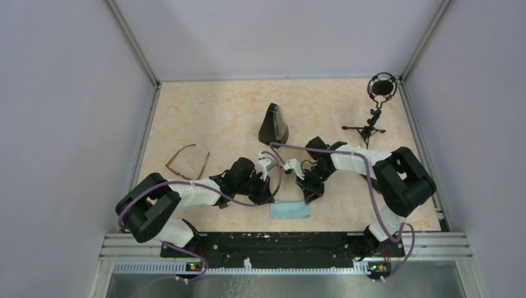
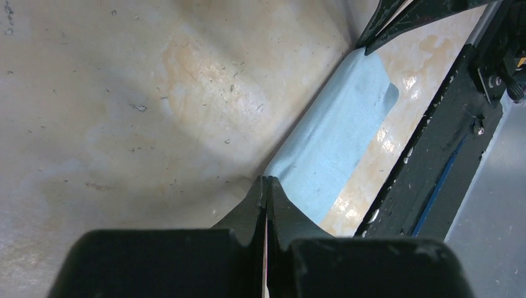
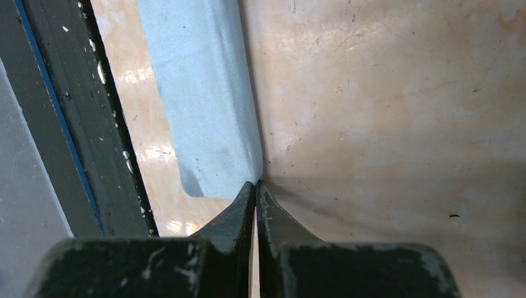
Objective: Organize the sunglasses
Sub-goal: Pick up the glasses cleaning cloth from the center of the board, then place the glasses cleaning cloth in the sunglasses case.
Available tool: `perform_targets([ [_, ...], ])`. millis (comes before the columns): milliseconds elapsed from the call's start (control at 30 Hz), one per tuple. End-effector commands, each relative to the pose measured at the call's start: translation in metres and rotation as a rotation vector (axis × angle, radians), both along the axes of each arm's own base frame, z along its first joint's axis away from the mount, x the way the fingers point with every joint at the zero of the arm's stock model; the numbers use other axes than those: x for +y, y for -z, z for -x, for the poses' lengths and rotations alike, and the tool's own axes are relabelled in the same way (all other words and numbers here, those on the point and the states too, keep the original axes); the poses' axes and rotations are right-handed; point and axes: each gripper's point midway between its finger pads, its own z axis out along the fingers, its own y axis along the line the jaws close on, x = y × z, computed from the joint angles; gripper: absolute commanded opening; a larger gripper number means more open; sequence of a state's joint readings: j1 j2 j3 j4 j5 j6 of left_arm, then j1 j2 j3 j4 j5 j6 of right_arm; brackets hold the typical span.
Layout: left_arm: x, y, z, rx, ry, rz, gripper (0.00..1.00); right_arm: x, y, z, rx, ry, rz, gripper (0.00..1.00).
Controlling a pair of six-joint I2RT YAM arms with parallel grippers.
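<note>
The brown thin-framed sunglasses (image 1: 187, 159) lie open on the table at the left, clear of both arms. The amber-lensed pair is not in view. A light blue cloth (image 1: 289, 210) lies at the near edge of the table. My left gripper (image 1: 271, 197) is shut on the cloth's left far corner, seen in the left wrist view (image 2: 268, 180) with the cloth (image 2: 341, 124) running away from it. My right gripper (image 1: 308, 195) is shut on the right far corner, seen in the right wrist view (image 3: 255, 184) beside the cloth (image 3: 198, 93). The cloth's edge is raised between them.
A black triangular case (image 1: 273, 124) stands behind the grippers at mid-table. A microphone on a small tripod (image 1: 374, 112) stands at the back right. The black base rail (image 1: 279, 242) runs right next to the cloth. Grey walls close in on the table's left and right.
</note>
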State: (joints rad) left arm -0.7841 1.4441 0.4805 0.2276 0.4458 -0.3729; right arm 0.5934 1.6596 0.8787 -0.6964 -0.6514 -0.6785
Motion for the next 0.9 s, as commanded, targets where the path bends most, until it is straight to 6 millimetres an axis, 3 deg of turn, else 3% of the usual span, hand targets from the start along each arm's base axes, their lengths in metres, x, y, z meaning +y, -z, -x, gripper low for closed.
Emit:
perform_targets([
  [0,-0.011,-0.018,-0.013,-0.064,-0.002,0.058,0.0,0.007,-0.01,-0.009,-0.04,-0.008,-0.041,0.0],
  [600,-0.032,-0.066,-0.072,-0.271,-0.134,0.116,0.0,-0.008,-0.058,-0.053,-0.176,0.125,-0.139,0.0],
  [867,-0.037,-0.084,-0.099,-0.348,-0.186,0.102,0.0,-0.015,-0.083,-0.082,-0.227,0.201,-0.189,0.0],
])
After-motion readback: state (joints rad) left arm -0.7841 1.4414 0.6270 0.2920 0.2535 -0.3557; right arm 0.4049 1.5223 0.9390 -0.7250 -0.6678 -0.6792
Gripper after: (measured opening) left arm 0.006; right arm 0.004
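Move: Both hands already pinch the folded cleaning cloth by its two far corners; its middle lies about 5 cm to the left hand's right and 3 cm nearer the base, and equally about 5 cm left and 3 cm back of the right hand. The open glasses case lies some 14 cm ahead and 7 cm right of the left hand, and 15 cm ahead and 5 cm left of the right hand. The dark standing case is roughly 25 cm straight ahead of the left hand. Forward and up together, after a brief hold, both arms carry the pinched cloth off the table towards the open case, each travelling some 6-7 cm out, about 5 cm up and 2-3 cm to the right. Fingers stay shut on the corners. The left hand tips back about 15 degrees, turning slightly counter-clockwise, while the right turns some 10 degrees clockwise. ##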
